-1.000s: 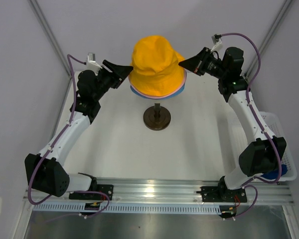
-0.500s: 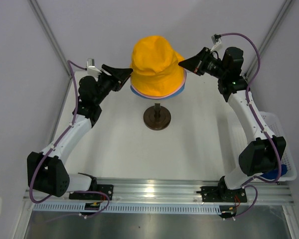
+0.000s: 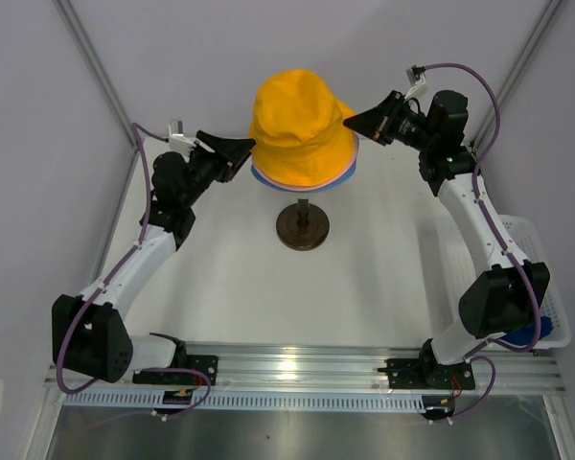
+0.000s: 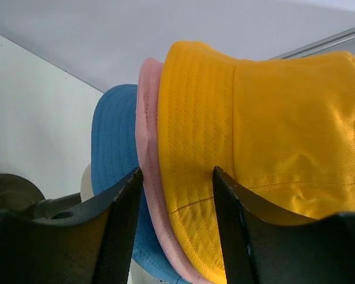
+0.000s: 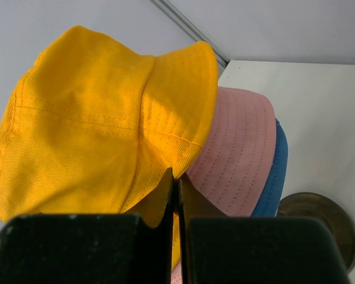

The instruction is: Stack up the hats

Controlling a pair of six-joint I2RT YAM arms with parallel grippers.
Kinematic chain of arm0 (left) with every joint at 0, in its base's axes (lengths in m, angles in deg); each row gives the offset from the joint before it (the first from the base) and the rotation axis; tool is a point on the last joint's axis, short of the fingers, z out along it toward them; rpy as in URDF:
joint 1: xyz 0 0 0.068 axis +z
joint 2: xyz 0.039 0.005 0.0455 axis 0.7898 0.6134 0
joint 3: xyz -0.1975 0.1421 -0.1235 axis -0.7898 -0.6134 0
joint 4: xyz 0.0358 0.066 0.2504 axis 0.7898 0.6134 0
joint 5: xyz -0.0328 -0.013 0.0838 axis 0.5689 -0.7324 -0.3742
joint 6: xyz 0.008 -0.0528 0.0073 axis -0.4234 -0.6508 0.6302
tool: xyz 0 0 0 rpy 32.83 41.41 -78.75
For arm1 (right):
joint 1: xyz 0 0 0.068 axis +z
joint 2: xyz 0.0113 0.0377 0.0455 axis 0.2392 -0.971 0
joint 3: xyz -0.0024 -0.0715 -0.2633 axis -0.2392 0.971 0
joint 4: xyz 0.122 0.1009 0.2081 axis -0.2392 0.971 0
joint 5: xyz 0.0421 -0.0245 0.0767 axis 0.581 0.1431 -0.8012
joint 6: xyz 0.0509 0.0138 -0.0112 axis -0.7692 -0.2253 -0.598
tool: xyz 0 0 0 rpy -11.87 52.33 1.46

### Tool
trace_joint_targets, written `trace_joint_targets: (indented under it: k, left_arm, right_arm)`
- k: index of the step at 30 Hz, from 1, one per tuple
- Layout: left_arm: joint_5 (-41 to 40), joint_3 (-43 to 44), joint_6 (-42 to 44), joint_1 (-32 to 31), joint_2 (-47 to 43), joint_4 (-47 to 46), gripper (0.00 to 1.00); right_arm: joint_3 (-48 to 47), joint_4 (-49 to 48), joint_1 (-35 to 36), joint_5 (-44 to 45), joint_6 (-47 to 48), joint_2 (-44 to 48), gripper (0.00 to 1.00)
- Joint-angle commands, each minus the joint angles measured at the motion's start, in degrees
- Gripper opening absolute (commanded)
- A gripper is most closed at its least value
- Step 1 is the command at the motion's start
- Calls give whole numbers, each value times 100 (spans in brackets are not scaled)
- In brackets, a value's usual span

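A yellow-orange hat tops the stack on the stand, over a pink hat and a light blue hat; only their brims show. My left gripper is open at the stack's left side, and its fingertips straddle the pink and yellow brims without pinching them. At the right side my right gripper is shut, its tips meeting on the edge of the yellow brim, above the pink hat.
The stand's dark round base sits mid-table under the hats. A bit of cream head form peeks below the blue brim. A white basket at the right edge holds something dark blue, half hidden by the right arm.
The left arm has swung slightly inward, bringing its open gripper a little closer to the brims. The right arm and the hats have not moved.
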Motion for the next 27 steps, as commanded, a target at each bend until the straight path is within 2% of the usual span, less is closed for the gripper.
trace_joint_targets:
  k: [1, 5, 11, 13, 17, 20, 22, 27]
  left_arm:
    - [444, 31, -184, 18, 73, -501, 53]
    - [602, 49, -342, 18, 214, -773, 49]
    - [646, -12, -395, 26, 249, -827, 36]
    - [647, -74, -430, 18, 275, -879, 28]
    - [673, -127, -535, 18, 337, -941, 21]
    - [743, -144, -588, 18, 416, -1037, 11]
    - [752, -162, -588, 18, 425, -1055, 1]
    - [805, -250, -475, 26, 294, -1038, 1]
  right_arm:
    - [210, 977, 121, 120, 282, -375, 0]
    - [202, 994, 147, 129, 273, -392, 0]
    - [210, 942, 200, 146, 247, -419, 0]
    - [210, 933, 218, 146, 238, -436, 0]
    - [202, 915, 262, 146, 229, -463, 0]
    - [202, 933, 262, 164, 238, -454, 0]
    - [210, 942, 262, 190, 256, -428, 0]
    - [193, 845, 262, 217, 212, -436, 0]
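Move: The left fingers, half open, straddle the left brim edge of the yellow hat, whose middle lies about 10 cm to the right, 2 cm ahead and 3 cm above. Beneath it the pink hat lies about 10 cm right, 2 cm ahead and level in height, the blue hat just under that, 2 cm below the hand. The right hand already pinches the yellow hat's right brim, its middle some 8 cm to the left and 2 cm back, about level. Easing about 1 cm right, forward and down, the left fingers shut on the yellow hat's left brim. ##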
